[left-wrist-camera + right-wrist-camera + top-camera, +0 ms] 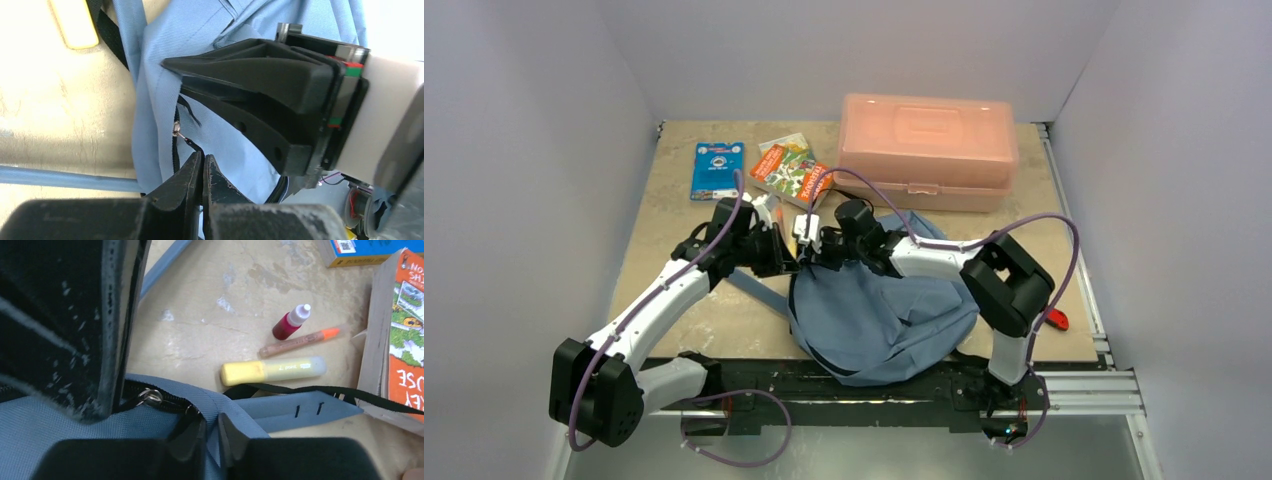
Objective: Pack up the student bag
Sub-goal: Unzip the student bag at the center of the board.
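The student bag (884, 322), soft blue-grey fabric, lies crumpled at the table's near middle with both grippers meeting at its upper left corner. My left gripper (202, 157) is shut on the black cord of the zipper pull (187, 141), whose metal slider (151, 398) sits on the dark zipper. My right gripper (211, 422) pinches a fold of the bag's blue fabric (45, 445) just beside the zipper's end. In the top view the left gripper (782, 255) and right gripper (812, 250) stand almost tip to tip. A blue shoulder strap (300, 410) trails off to the left.
A salmon-pink plastic box (929, 150) stands at the back right. An orange book (791, 172) and a blue booklet (717, 170) lie at the back. A yellow highlighter (272, 370), an orange-tipped pen (300, 340) and a small red bottle (289, 325) lie just beyond the bag.
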`<state>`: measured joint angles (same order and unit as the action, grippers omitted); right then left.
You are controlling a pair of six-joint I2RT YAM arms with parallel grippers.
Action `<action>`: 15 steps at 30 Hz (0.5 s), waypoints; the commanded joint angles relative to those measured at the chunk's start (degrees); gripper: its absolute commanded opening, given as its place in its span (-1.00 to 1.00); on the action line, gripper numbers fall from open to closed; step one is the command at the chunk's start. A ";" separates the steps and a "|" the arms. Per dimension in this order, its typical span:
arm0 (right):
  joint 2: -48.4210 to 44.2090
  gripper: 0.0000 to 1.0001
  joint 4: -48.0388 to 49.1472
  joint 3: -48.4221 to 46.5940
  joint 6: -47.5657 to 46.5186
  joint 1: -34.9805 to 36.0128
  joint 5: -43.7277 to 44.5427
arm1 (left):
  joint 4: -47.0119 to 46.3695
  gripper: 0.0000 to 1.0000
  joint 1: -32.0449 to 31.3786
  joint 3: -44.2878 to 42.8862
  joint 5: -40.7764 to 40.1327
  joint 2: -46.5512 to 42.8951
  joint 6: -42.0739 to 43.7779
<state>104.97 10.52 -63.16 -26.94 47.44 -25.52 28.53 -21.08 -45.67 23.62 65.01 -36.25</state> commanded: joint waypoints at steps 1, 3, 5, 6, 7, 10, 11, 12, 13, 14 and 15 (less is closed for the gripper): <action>1.95 -0.89 11.16 -0.51 5.43 0.67 10.09 | -0.84 -1.00 -0.19 -2.05 2.35 -1.32 0.33; 2.42 -1.00 14.81 -0.58 10.77 0.64 15.14 | -0.22 -1.00 -0.19 -1.80 1.76 -1.61 -0.18; 2.44 -1.00 17.21 -0.63 17.73 0.37 20.81 | 0.94 -1.00 -0.19 -1.51 0.84 -2.08 -1.31; 2.23 -1.00 18.87 -0.12 21.88 -0.08 24.24 | 1.40 -1.00 -0.19 -0.94 0.60 -2.46 -1.98; 2.06 -1.00 20.37 0.18 26.77 -0.90 26.74 | 1.68 -1.00 -0.19 -0.22 0.53 -3.00 -2.73; 2.19 -1.00 13.78 -2.29 42.26 -4.16 36.48 | 2.34 -1.00 -0.19 2.60 2.37 -5.56 -5.36; 2.33 -1.00 11.96 -3.07 46.60 -5.56 37.50 | 2.46 -1.00 -0.25 3.79 3.49 -6.70 -6.43; 2.49 -1.00 11.30 -3.35 50.29 -6.81 37.83 | 2.51 -1.00 -0.27 5.26 4.67 -7.98 -7.89; 2.75 -1.00 10.89 -3.79 52.39 -7.80 38.31 | 2.23 -1.00 -0.28 7.25 5.78 -9.72 -9.66; 3.31 -1.00 10.28 -4.75 53.03 -8.23 38.47 | 1.50 -1.00 -0.35 9.48 7.10 -11.57 -11.59; 3.76 -1.00 9.51 -6.04 52.44 -8.25 39.06 | 0.64 -1.00 -0.44 12.10 7.78 -13.87 -13.58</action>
<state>107.70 20.08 -64.03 12.49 43.33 2.20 28.40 -21.06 -40.32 24.25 57.30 -41.91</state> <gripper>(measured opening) 0.008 0.014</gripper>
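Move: Right at the right hand's part-open fingers is the bag's edge by the zip end, barely 1 cm to its left; the marker lies some 4 cm ahead, 3 cm left and 7 cm below, the book about 17 cm ahead and 2 cm left, the pink box 21 cm ahead and 24 cm right. The left hand already grips the pull's cord, the zip slider some 2 cm ahead of it, 1 cm left and slightly below. Pinching the bag's edge beside the zip end, the right fingers shut while easing about 1 cm left, then haul the cloth forward and to the right, some 9 cm out towards the pink box, the wrist swinging roughly 45 degrees clockwise. The left hand keeps the pull's cord pinched, nearly still at first, then draws back about 2 cm against that pull. ##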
